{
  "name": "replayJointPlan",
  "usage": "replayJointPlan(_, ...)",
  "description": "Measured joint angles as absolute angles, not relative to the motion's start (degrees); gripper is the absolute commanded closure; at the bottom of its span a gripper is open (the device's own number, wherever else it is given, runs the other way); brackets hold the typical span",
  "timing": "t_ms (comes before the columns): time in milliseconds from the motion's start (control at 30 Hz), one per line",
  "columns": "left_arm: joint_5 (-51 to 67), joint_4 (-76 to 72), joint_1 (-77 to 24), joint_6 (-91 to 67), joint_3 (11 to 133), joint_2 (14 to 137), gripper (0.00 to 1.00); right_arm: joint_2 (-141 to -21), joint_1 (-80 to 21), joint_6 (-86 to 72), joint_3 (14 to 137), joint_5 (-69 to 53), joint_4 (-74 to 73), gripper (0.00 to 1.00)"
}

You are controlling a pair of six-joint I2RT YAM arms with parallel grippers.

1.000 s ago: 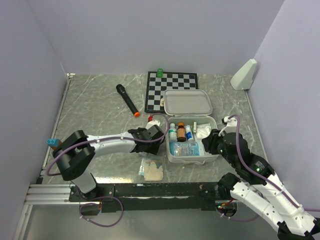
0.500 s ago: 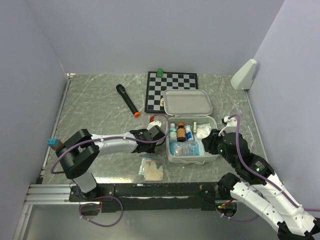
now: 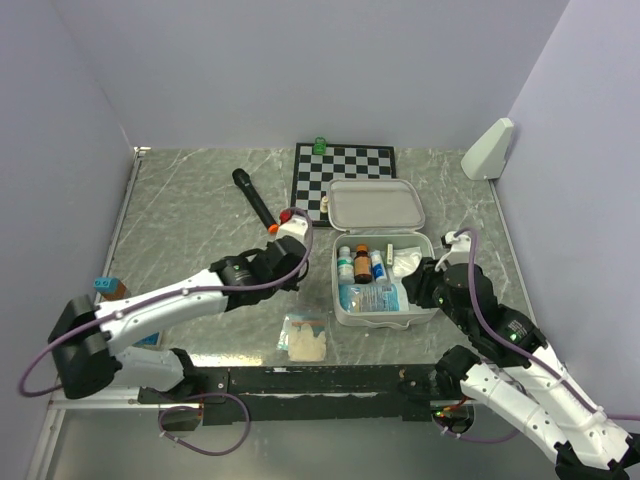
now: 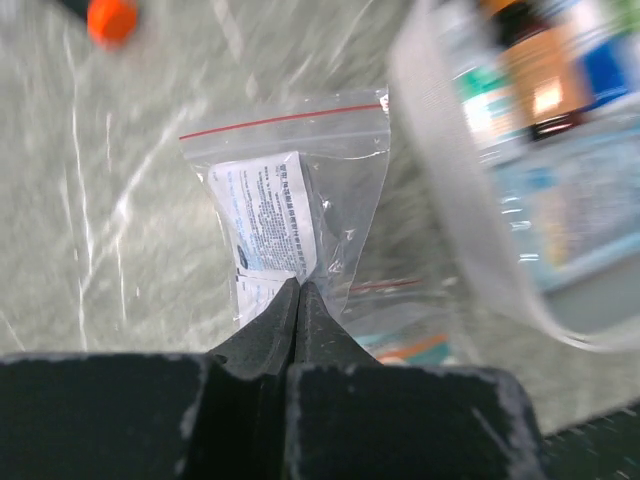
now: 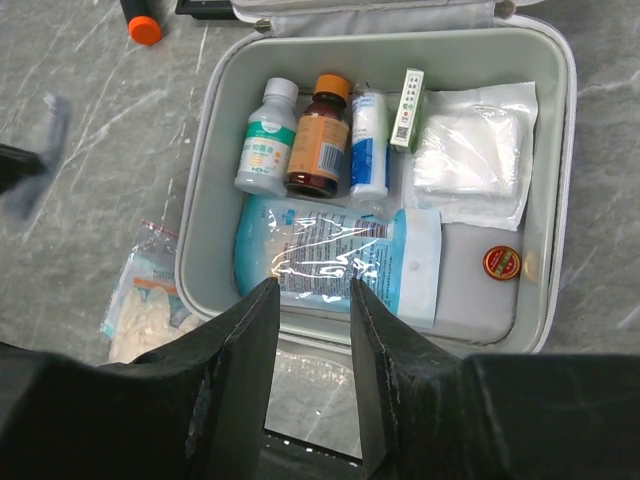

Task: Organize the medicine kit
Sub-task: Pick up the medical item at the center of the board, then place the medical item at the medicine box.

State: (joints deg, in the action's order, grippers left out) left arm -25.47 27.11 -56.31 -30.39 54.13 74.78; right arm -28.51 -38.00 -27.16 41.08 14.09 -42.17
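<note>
The medicine kit [image 3: 345, 292] lies open, its lid [image 3: 375, 205] folded back toward the chessboard. Its tray [image 5: 565, 180] holds three small bottles [image 5: 318, 140], a slim box [image 5: 410, 95], a gauze packet [image 5: 475, 150], a blue wrapped pack [image 5: 340, 255] and a red tin [image 5: 502, 262]. My left gripper [image 4: 298, 285] [image 3: 292, 268] is shut on the bottom edge of a clear zip bag [image 4: 285, 190] with a white printed leaflet inside, left of the kit. My right gripper [image 5: 308, 290] [image 3: 425, 285] hovers open over the tray's near rim, holding nothing.
A second zip bag [image 3: 305, 338] [image 5: 145, 300] with pale gloves lies on the table in front of the kit's left corner. A chessboard [image 3: 340, 175], a black microphone with an orange end [image 3: 255, 200] and a white wedge [image 3: 488, 150] sit further back.
My left gripper has shut on the zip bag and risen from the table. The right arm has not moved.
</note>
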Motion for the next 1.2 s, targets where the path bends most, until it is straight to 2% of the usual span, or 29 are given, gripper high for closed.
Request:
replayJointPlan(200,-23.14,21.96,-60.62,-22.92,60.86,72.47,0.99,-29.26,-38.0,-27.14,41.1,14.09,-41.76,0.59)
replayJointPlan(500,-16.38,15.07,-66.08,-11.05,73.23,91.24,0.99,-29.87,-38.0,-27.09,41.67,14.41,-42.02,0.59)
replayJointPlan(700,-12.16,13.39,-67.83,-5.19,73.08,97.89,0.99,-28.53,-38.0,-26.96,43.48,15.42,-43.07,0.58)
replayJointPlan(967,-13.19,6.68,-71.99,3.44,71.96,100.84,0.99,-28.34,-38.0,-26.74,43.53,15.99,-44.77,0.58)
replayJointPlan(1200,-12.71,-3.77,-72.36,9.74,64.03,101.19,0.99,-26.37,-38.0,-26.57,44.03,16.62,-47.18,0.58)
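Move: The left hand, closed on the small zip bag with the printed label, hangs some 12 cm above the table. The blue pouch in the open case lies about 17 cm to its right, level fore-and-aft and 10 cm lower. Brown bottle: 15 cm right, 8 ahead; white gauze pack: 25 right, 8 ahead; beige bag on the table: 2 right, 10 back. From the right hand the pouch lies roughly 7 cm ahead, 7 left and 16 below. Rightward in an arc of about 20 cm, the left hand first climbs some 9 cm while swinging towards the case, then sinks over the blue pouch to end a little lower and nearer the base than it began. The wrist turns about 50 degrees clockwise on the way; the shut fingers keep pinching the zip bag. ##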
